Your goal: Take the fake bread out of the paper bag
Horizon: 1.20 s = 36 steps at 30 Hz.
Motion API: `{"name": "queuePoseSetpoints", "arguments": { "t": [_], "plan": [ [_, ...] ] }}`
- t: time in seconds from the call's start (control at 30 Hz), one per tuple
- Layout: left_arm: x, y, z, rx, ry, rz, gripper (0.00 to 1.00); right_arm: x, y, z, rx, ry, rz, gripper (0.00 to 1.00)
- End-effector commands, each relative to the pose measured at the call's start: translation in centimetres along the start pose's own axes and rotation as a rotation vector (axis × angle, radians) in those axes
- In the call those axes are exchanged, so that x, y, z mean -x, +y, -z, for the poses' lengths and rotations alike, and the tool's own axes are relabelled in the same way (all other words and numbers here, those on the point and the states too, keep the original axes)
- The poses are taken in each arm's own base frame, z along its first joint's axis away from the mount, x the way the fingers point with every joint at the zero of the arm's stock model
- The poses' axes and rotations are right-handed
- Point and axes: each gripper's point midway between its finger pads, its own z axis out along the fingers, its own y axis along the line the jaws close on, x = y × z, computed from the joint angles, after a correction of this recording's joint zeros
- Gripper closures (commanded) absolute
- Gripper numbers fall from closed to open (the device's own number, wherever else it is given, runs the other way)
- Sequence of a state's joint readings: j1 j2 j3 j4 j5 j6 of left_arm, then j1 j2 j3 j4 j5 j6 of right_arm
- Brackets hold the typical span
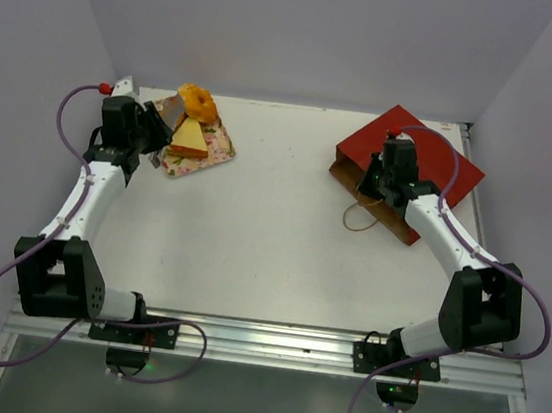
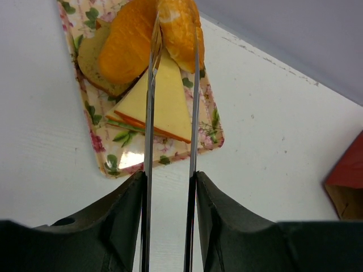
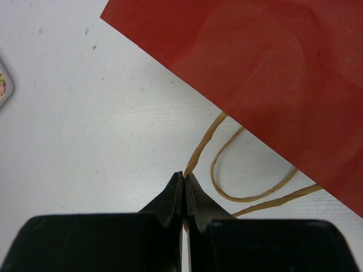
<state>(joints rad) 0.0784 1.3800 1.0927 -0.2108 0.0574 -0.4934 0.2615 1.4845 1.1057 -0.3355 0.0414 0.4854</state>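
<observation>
The fake bread lies on a floral tray (image 1: pixel 220 151) at the back left: a yellow sandwich wedge (image 2: pixel 167 102), an orange bun (image 2: pixel 127 48), a tan roll (image 2: pixel 89 56) and an orange ring doughnut (image 1: pixel 200 104). My left gripper (image 2: pixel 176 25) reaches over the tray, holding metal tongs, their arms apart, with the doughnut (image 2: pixel 178 34) between their tips; whether they touch it I cannot tell. The dark-red paper bag (image 1: pixel 412 163) lies flat at the back right. My right gripper (image 3: pixel 185 174) is shut on its cord handle (image 3: pixel 203 144), just in front of the bag's mouth.
The bag's second cord loop (image 3: pixel 249 195) lies on the white table (image 1: pixel 273 226) beside the right gripper. Grey walls close in the back and both sides. A metal rail (image 1: pixel 260 338) runs along the near edge by the arm bases.
</observation>
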Motion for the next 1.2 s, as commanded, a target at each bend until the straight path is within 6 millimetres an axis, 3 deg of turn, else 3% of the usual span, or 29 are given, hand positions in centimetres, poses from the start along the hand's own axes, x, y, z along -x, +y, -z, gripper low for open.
{"name": "queuePoseSetpoints", "arguments": {
  "t": [0.0,0.13,0.4,0.43,0.87,1.0,1.17],
  "plan": [
    [0.5,-2.0,1.9,-0.110,-0.033,-0.019,0.56,1.4,0.8,1.2,0.040,-0.047,0.007,1.00],
    [-1.5,-4.4,3.2,-0.222,-0.010,-0.059,0.56,1.6,0.9,1.5,0.046,-0.053,0.018,1.00],
    [-8.2,-10.1,5.8,-0.421,0.052,-0.179,0.56,1.8,1.2,2.6,0.064,-0.056,0.033,1.00],
    [-8.0,-10.9,5.9,-0.453,0.020,-0.188,0.56,1.9,1.3,2.8,0.069,-0.061,0.033,1.00],
    [-16.7,-17.0,7.5,-0.635,0.085,-0.294,0.56,2.3,1.1,4.6,0.069,-0.092,0.044,1.00],
    [-19.5,-18.1,8.0,-0.643,0.092,-0.361,0.56,2.2,1.1,4.8,0.071,-0.091,0.049,1.00],
    [-23.9,-16.8,7.5,-0.588,0.101,-0.380,0.57,2.3,1.1,5.0,0.075,-0.093,0.053,1.00]
  ]
}}
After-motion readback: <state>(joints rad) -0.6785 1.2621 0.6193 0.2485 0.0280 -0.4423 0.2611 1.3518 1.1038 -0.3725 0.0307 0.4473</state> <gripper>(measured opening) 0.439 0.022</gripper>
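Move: The paper bag's open mouth lies some 53 cm to the right of the left hand, about level with it in reach and 15 cm lower. Beyond the left hand, some 18 cm lower, lie the bread already out: the toast about 14 cm straight ahead and the ring-shaped bread about 25 cm straight ahead. From the right hand, on the bag's cord handle, the mouth is about 3 cm ahead, 4 cm right and 8 cm below. The metal tongs, still held part-open in the left fingers, swing away from the plate of bread towards the bag's mouth: about 26 cm right and 14 cm back, sinking more towards the end, while the hand turns clockwise some 45 degrees. The right hand keeps its pinch on the twisted cord and draws it up about 4 cm. ##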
